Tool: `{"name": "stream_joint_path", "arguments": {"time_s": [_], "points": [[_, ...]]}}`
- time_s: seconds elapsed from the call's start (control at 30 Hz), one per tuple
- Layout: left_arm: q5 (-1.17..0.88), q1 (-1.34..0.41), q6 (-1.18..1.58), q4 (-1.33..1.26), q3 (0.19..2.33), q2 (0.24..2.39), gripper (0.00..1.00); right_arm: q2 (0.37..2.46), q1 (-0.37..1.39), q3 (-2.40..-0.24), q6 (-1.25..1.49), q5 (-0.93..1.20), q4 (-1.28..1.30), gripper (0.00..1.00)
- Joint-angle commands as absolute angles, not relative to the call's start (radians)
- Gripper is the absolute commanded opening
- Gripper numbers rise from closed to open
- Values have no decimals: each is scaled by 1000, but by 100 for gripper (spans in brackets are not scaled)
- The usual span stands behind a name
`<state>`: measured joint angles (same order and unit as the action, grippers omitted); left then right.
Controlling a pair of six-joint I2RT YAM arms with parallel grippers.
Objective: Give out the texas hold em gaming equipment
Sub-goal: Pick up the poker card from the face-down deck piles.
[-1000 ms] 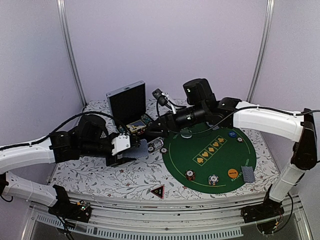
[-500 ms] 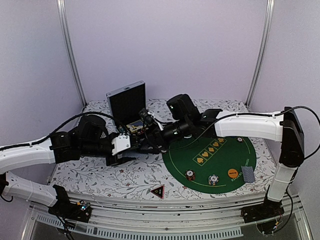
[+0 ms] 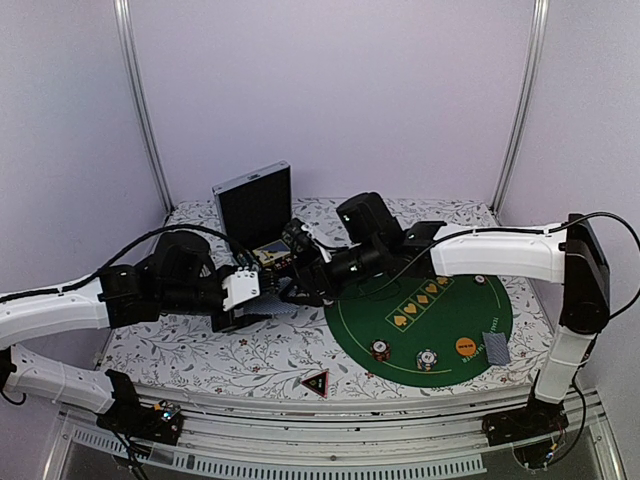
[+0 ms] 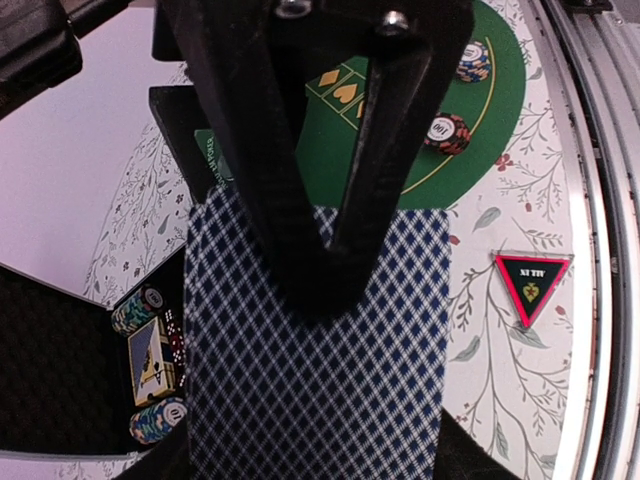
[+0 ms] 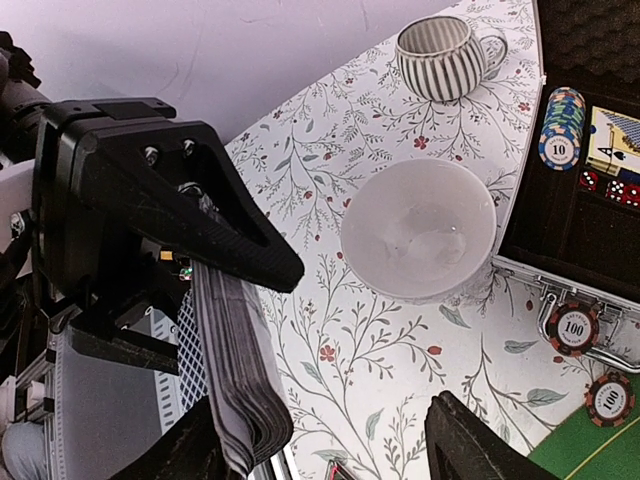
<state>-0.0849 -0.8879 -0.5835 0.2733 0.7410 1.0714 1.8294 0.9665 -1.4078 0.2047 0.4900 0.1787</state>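
My left gripper is shut on a deck of playing cards with blue diamond backs, held level over the flowered cloth. In the left wrist view a black finger lies across the top card. My right gripper is open at the deck. The deck's stacked edge lies just inside its left finger. Its right finger stands far off. On the green mat sit two stacks of poker chips, an orange disc and one card. A black red-edged triangle lies near the front edge.
A white bowl and a striped mug stand on the cloth beyond the deck. The open black case holds chip stacks and dice. Two loose chips lie by the case's latch.
My right arm has come down to the deck and its jaws have narrowed a little. The left arm with the deck has stayed put.
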Motion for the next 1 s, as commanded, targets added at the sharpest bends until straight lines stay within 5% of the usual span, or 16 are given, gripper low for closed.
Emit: {"name": "stream_joint_path", "arguments": {"time_s": [0.0,0.17,0.57,0.97], "points": [[-77,-884,-588,236,737,1056,58,1780,958,-1396,194,498,192,68],[-69,-885,-588,236,736,1059,58,1769,958,-1396,186,509,202,63],[-63,-884,-588,237,736,1057,58,1747,948,-1414,180,515,249,25],[-61,-884,-587,239,735,1057,58,1721,942,-1422,171,523,291,4]]}}
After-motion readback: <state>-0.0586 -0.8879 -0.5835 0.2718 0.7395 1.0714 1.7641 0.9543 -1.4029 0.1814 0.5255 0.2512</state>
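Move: The face-down top card is on the deck held by the left hand. Its middle is about 4 cm to the right hand's left, 1 cm back and 1 cm lower; the right fingers already straddle the deck's free end. The white bowl is some 12 cm left, 4 cm forward and 15 cm down; the open chip case is about 16 cm forward, 3 cm left and 14 cm down. From the left hand, the card's middle is about 3 cm right, 1 cm forward and 2 cm down. The top card's free end is drawn off the deck by the right hand, which eases up and to its right, with a little back, about 2.5 cm in all at an unchanged tilt. Its fingers close from well open to nearly shut, ending in a pinch on the card's overhanging edge, while the left hand holds still and keeps its grip on the deck. ##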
